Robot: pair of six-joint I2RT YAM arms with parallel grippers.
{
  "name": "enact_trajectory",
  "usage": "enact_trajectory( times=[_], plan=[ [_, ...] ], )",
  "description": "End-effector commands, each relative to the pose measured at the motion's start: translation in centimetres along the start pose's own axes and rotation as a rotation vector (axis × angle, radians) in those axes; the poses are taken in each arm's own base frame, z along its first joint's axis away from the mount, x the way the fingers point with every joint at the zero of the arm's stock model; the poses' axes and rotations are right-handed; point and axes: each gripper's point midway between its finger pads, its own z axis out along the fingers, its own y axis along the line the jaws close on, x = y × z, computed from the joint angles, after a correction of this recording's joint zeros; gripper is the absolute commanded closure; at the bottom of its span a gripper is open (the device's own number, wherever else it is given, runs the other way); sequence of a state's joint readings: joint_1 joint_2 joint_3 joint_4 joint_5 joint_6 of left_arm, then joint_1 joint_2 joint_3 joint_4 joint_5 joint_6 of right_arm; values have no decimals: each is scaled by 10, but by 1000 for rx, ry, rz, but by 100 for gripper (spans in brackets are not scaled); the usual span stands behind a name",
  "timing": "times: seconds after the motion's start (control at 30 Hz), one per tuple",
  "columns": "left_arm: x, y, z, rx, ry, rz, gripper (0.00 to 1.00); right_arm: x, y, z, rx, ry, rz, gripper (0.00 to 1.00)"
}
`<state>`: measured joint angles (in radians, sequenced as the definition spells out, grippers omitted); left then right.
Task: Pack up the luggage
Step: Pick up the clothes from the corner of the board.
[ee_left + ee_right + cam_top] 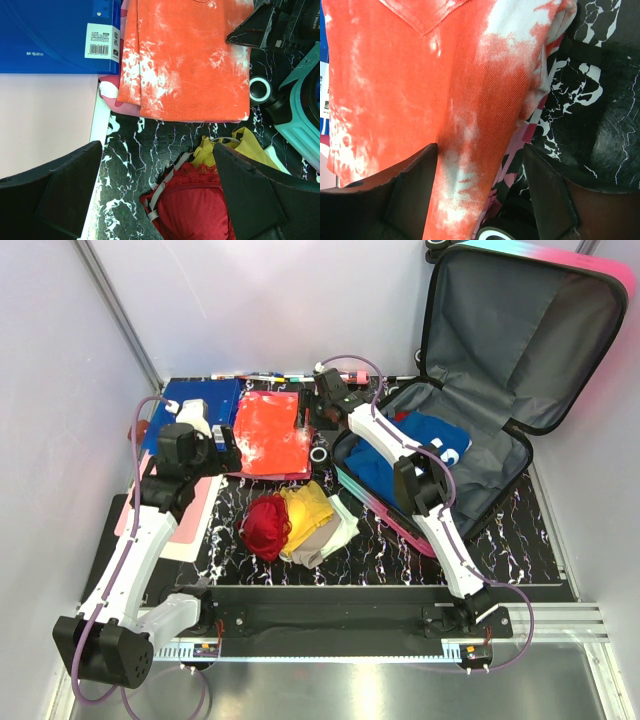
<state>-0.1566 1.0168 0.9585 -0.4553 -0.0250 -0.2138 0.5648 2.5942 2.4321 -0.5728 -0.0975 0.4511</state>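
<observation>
The luggage (510,330) lies open at the right, its lid propped up at the back and blue clothes (425,435) in its lower half; its teal rim (300,115) shows in the left wrist view. An orange-and-white garment (270,435) lies flat left of it. My right gripper (315,420) is open, its fingers straddling that garment's right edge (470,150). My left gripper (232,452) hangs wide open above the table with nothing between its fingers, just over the edge of a red lace garment (195,205).
A pile of red, yellow and beige clothes (300,520) lies at the front centre. A blue folder (195,405) sits at the back left on pink sheets (190,525). A pink patterned item (520,165) lies under the orange garment. A white-ringed wheel (320,453) is beside the luggage.
</observation>
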Motion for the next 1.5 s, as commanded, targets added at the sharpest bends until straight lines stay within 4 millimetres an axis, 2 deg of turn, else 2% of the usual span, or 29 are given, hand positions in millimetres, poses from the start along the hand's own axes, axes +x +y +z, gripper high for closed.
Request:
enact_trajectory(
  times=[0.0,0.2,0.4,0.6,0.87,1.13,1.17,1.23,1.37,1.4,1.47],
  plan=[
    [-11,-7,0,31,-34,8,1,-14,28,-8,-65,-39,-11,27],
    [-11,-7,-1,31,-34,8,1,-18,39,-12,-88,-55,-36,34],
    [-11,-7,-1,29,-36,8,1,-9,45,-6,-132,-22,-19,50],
    [-11,-7,-2,31,-37,8,1,-6,43,-3,-110,-23,-15,48],
    [-12,-8,-2,33,-38,7,1,-3,25,-5,-19,-27,16,41],
    [-11,-7,-1,31,-37,7,1,8,26,4,-37,5,29,39],
    [-11,-7,-1,31,-36,5,1,7,28,4,-46,5,28,41],
    [-11,-7,-1,31,-37,5,1,4,36,3,-84,5,26,51],
    [-10,-7,-1,32,-34,6,1,-6,57,-5,-168,-3,22,80],
    [-11,-8,-1,32,-35,4,1,-9,62,-8,-179,-8,19,90],
    [-10,-8,-1,32,-34,4,1,-14,71,-17,-195,-22,7,98]
  ],
)
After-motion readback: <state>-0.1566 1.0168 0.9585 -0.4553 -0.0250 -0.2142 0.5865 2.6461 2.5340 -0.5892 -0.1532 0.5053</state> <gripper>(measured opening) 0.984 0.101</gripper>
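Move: The orange clothing's middle lies about 8 cm left of the right hand, 4 cm back and a couple of centimetres lower; its right edge runs between the open fingers. A tape roll sits some 8 cm back and 2 cm right, the yellow clothing roughly 23 cm back and 1 cm left, and the blue folder about 26 cm left, 1 cm ahead. From the idle left hand the orange clothing is around 14 cm ahead, 9 cm right and 16 cm below. Leftward in short strokes, the right hand works at the orange clothing's right edge: it eases about 2 cm left and 1.5 cm up with its fingers half closing, sinks back as far and reopens slightly. Then it edges left and up another centimetre while the fingers shut almost fully, pinching a fold of the cloth between their tips. ##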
